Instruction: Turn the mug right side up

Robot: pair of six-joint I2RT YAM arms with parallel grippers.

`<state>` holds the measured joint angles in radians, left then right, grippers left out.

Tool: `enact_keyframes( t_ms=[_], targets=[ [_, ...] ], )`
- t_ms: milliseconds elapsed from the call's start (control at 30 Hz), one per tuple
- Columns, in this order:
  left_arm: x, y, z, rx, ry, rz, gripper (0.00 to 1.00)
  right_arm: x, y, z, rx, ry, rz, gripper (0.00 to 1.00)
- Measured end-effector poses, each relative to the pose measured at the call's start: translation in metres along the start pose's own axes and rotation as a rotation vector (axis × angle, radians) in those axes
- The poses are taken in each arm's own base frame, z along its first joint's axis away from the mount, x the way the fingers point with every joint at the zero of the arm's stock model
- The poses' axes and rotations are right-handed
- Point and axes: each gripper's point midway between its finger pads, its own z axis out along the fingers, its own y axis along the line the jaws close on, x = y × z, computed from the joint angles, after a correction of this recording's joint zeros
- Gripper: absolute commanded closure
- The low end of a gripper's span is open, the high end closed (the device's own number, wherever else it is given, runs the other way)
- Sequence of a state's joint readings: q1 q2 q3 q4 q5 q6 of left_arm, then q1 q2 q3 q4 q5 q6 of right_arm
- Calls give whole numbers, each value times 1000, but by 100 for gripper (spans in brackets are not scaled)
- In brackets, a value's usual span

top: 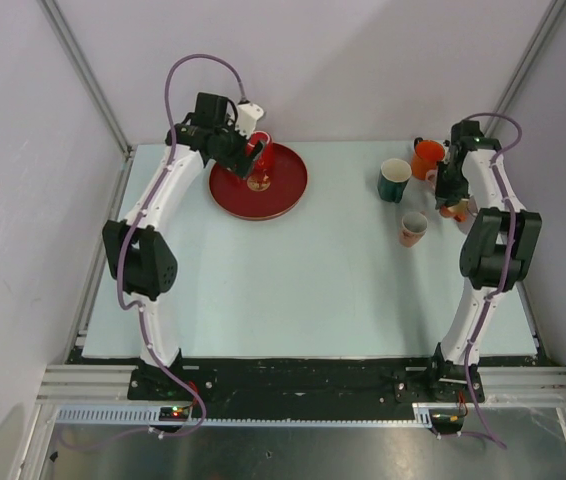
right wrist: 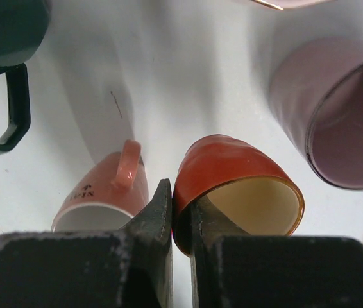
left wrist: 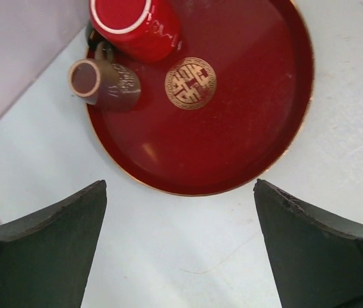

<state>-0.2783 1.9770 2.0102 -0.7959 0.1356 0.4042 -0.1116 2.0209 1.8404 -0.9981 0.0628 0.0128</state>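
An orange-red mug [right wrist: 233, 170] with a cream inside is tipped with its mouth towards the right wrist camera. My right gripper [right wrist: 180, 199] is shut on its wall, one finger inside the rim and one outside. In the top view that gripper [top: 450, 200] hangs at the table's right side and covers the mug. A red mug [left wrist: 136, 22] stands on the red tray [left wrist: 233, 147]; its upward end is red with a white ring. My left gripper [left wrist: 180, 184] is open and holds nothing, high above the tray.
A small brown cup [left wrist: 101, 80] lies beside the red mug on the tray. Crowded round the right gripper are a dark green mug [right wrist: 2, 38], a salmon mug [right wrist: 104, 189] with lettering and a mauve mug [right wrist: 335, 109]. The enclosure's walls stand close at back and right.
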Motion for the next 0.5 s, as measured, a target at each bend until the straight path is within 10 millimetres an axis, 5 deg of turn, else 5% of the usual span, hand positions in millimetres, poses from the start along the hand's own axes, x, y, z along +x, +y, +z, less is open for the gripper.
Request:
enact_keyframes(
  t_ms=[167, 500],
  targets=[
    [-4, 23, 11, -62, 18, 147, 0, 1, 7, 26, -26, 45, -26, 99],
    [7, 69, 70, -111, 64, 245, 0, 17, 8, 67, -15, 133, -49, 88]
  ],
)
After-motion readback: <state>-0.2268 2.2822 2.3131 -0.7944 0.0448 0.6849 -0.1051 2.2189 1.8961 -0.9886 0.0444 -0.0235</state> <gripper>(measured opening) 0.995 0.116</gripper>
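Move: The right hand holds the small orange mug over its table spot, about 11 cm below and 1 cm ahead; the pink mug stands 11 cm left and 2 cm back, the mauve mug 10 cm right and 4 cm ahead. For the open left hand, the upturned brown mug lies about 15 cm ahead, 5 cm left and 18 cm below; the red mug is level with it, roughly 9 cm farther right. Right hand lowers its orange mug 7 cm; open left goes about 8 cm forward, down-left towards brown mug. ##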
